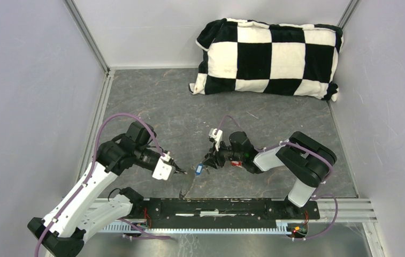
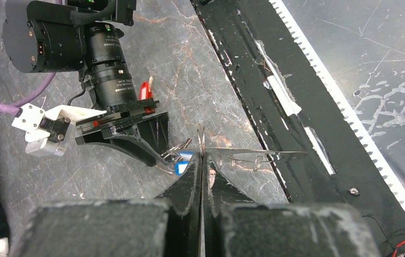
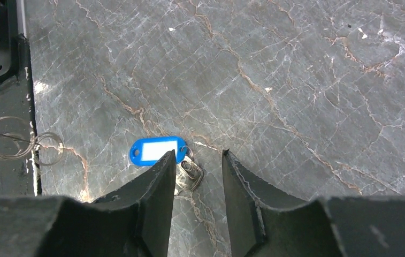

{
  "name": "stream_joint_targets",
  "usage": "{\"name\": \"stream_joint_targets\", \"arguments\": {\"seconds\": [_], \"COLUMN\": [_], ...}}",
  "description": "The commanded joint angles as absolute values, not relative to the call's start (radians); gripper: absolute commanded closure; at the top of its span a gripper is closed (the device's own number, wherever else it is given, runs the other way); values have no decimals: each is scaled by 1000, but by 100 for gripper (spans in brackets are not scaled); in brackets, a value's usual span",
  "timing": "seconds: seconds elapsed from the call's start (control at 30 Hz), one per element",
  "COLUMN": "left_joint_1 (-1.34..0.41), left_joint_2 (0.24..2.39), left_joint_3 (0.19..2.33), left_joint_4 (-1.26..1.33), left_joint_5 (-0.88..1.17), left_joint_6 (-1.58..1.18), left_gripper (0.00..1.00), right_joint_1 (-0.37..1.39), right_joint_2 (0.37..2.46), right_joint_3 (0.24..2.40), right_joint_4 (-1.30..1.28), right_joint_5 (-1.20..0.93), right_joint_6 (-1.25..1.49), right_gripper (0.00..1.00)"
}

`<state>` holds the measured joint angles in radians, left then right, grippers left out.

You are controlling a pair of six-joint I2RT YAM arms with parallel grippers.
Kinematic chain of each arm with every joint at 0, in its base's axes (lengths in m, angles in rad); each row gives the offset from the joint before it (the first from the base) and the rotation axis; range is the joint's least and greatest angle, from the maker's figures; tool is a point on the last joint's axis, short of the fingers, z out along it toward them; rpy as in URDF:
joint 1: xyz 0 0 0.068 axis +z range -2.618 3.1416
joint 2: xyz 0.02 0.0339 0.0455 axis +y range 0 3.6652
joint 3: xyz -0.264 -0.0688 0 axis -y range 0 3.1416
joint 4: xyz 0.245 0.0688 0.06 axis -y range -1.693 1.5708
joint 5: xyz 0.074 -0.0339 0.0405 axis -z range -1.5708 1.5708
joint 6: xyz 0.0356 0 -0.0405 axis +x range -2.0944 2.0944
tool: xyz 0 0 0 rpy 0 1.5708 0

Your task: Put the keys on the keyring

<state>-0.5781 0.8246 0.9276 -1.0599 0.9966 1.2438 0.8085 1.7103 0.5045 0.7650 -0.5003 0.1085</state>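
My left gripper (image 2: pixel 202 156) is shut on the keyring (image 2: pixel 259 156), a thin silvery wire loop that sticks out to the right of the fingertips well above the table. The blue key (image 3: pixel 154 151) has a blue plastic tag with a small metal key (image 3: pixel 189 174) on it, and it lies flat on the table. My right gripper (image 3: pixel 197 155) hangs over it with its jaws apart. The metal part sits between the fingers, close to the left one. The red key (image 2: pixel 145 90) lies on the table behind the right gripper. From above, both grippers (image 1: pixel 178 171) (image 1: pixel 206 163) meet near the blue key (image 1: pixel 198 171).
A black-and-white checkered pillow (image 1: pixel 267 56) lies at the back right. A black rail (image 1: pixel 216 209) runs along the near edge, just beside the keyring. Grey walls close in the left, back and right sides.
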Motion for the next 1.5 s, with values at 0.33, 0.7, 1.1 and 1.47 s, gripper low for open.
{"name": "stream_joint_targets", "arguments": {"seconds": [0.33,0.7,1.1,1.47], "left_joint_1": [-574,-574,-574,-574], "left_joint_2": [811,805,799,799], "left_joint_3": [954,951,955,956], "left_joint_4": [-1029,-1029,-1029,-1029], "left_joint_5": [1029,1016,1010,1006], "left_joint_6": [1204,1196,1184,1174], "left_gripper": [98,98,98,98], "right_joint_1": [817,848,847,849], "right_joint_2": [1769,1783,1785,1686], "right_joint_3": [528,539,534,482], "right_joint_4": [834,811,796,783], "right_joint_5": [-536,-525,-549,-526], "right_joint_6": [104,87,84,49], "right_gripper": [54,67,100,100]}}
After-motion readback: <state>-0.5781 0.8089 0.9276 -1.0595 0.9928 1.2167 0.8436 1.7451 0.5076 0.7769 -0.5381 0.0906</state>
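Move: The ring joining the blue tag to its key lies just under my half-open right fingers, about 1 cm back, 1 cm to the left and 2 cm below. The blue tag's middle is some 3 cm back and 2 cm left of my right hand, the key roughly 2 cm back; the red-tagged key lies 12 cm to its right. From my left hand, which still holds the keyring, the ring is about 10 cm ahead, 6 cm right and 20 cm down. I settle my right hand about 1 cm down to the table, then ease it some 1.5 cm back and 1 cm left to bring the small ring between the fingertips. There I shut the fingers from a bit under half open, pinching the ring where it meets the blue tag, and just begin to rise. ##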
